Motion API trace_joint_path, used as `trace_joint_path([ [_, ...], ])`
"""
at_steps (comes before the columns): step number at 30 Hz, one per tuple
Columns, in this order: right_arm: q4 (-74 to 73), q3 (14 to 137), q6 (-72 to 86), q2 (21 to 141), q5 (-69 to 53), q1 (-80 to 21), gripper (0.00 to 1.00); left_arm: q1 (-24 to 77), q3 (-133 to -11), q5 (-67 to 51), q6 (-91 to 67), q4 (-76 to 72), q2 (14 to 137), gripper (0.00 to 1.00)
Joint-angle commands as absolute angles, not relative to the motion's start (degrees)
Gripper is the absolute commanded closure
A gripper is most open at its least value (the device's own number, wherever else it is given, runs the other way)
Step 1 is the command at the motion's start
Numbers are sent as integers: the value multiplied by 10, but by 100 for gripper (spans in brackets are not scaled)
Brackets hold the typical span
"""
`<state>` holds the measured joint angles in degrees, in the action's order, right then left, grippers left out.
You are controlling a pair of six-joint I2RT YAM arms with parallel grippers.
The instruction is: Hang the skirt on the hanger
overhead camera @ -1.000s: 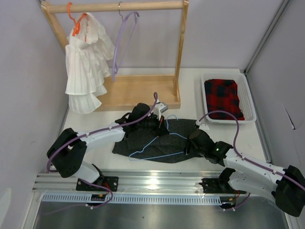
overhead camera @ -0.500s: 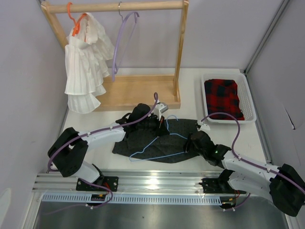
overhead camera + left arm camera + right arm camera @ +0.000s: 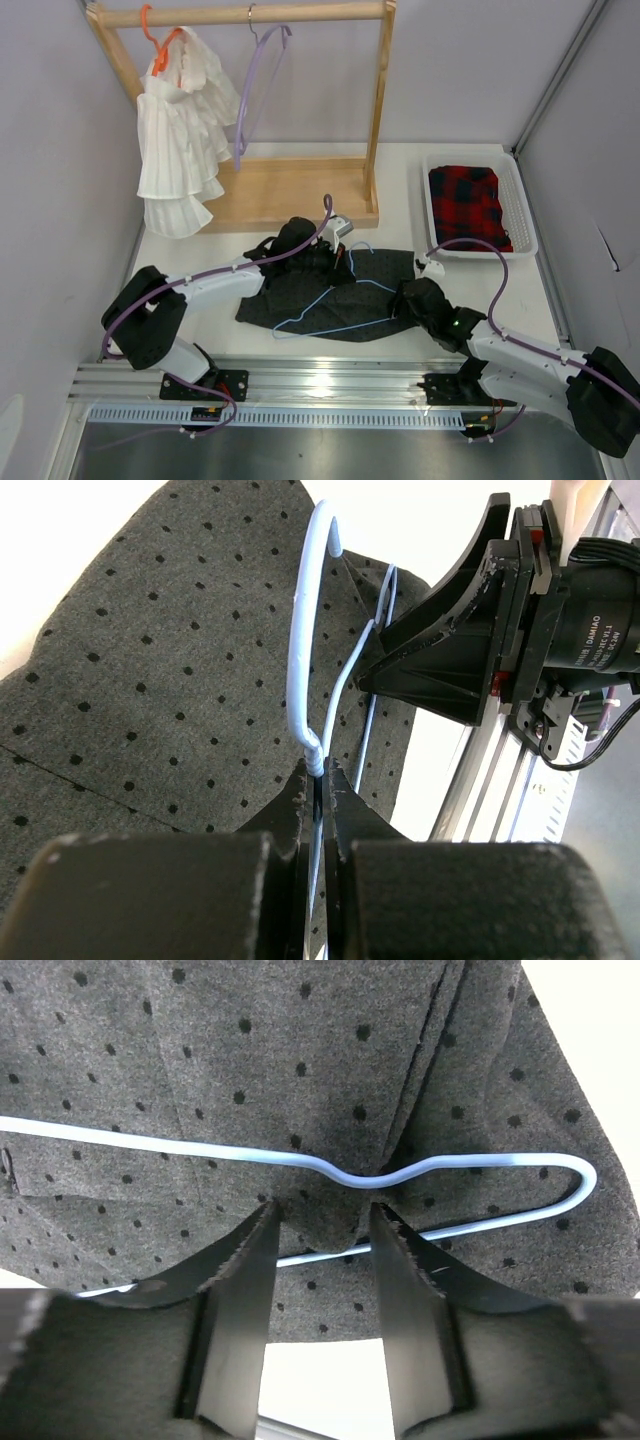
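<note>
The dark grey dotted skirt [image 3: 300, 295] lies flat on the table in front of the arms. On top of it lies the light-blue wire hanger [image 3: 340, 326]. My left gripper [image 3: 340, 265] is shut on the hanger's twisted neck [image 3: 316, 755], and the hook [image 3: 300, 660] curves away over the skirt [image 3: 150, 660]. My right gripper [image 3: 400, 305] is at the skirt's right edge, low over the cloth. Its jaws stand apart, with a raised fold of skirt [image 3: 325, 1210] between the tips, just below the hanger's dipped shoulder wire [image 3: 200, 1147].
A wooden rack [image 3: 260, 190] stands at the back, with a white pleated garment [image 3: 180, 130] on an orange hanger [image 3: 155, 40] and a bare purple hanger [image 3: 255, 90]. At the right, a white tray [image 3: 530, 230] holds red-and-black plaid cloth [image 3: 470, 205]. A metal rail [image 3: 300, 380] runs along the near edge.
My right gripper has crept a little lower and to the right at the skirt's right edge, and its jaws have narrowed slightly. The left arm and the hanger have stayed still.
</note>
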<state>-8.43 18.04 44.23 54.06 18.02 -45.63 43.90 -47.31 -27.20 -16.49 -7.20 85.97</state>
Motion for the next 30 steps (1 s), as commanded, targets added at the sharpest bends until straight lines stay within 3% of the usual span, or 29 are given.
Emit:
trace_joint_path([
  [1,-34,173,439,539,201,-454,57,437,-468,-272,-155,-80,868,100],
  [5,-20,168,439,533,203,-452,62,436,-477,-268,-149,-73,875,100],
  [8,-26,174,441,528,201,-450,73,436,-481,-262,-144,-67,880,100],
  [9,-46,185,443,524,201,-449,83,436,-482,-259,-144,-68,879,100],
  [10,-61,194,447,513,201,-449,86,436,-483,-258,-142,-69,879,100],
  [15,-193,267,449,494,196,-423,96,435,-482,-243,-138,-88,881,100],
  [30,-308,374,425,476,152,-371,100,395,-454,-214,-134,-134,870,100],
])
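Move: The skirt cloth to be gripped lies practically at the right fingertips, about 1 cm ahead and 1 cm below, showing inside the blue hanger's frame. The hanger's right end is some 6 cm to the right and 3 cm ahead; its neck, held in the left fingers, is roughly 12 cm left, 4 cm ahead and 8 cm higher. The basket stands about 20 cm right and 22 cm ahead. From the left hand, that cloth is 12 cm right, 3 cm back, 9 cm below. The right fingers close from half open and pinch the skirt cloth almost where they are, between the hanger's bars, then lift it about 8 cm, drifting 2 cm forward and slightly right. The left hand keeps its grip on the hanger's neck, dips a little, then goes some 3 cm forward and slightly left as the cloth rises. ##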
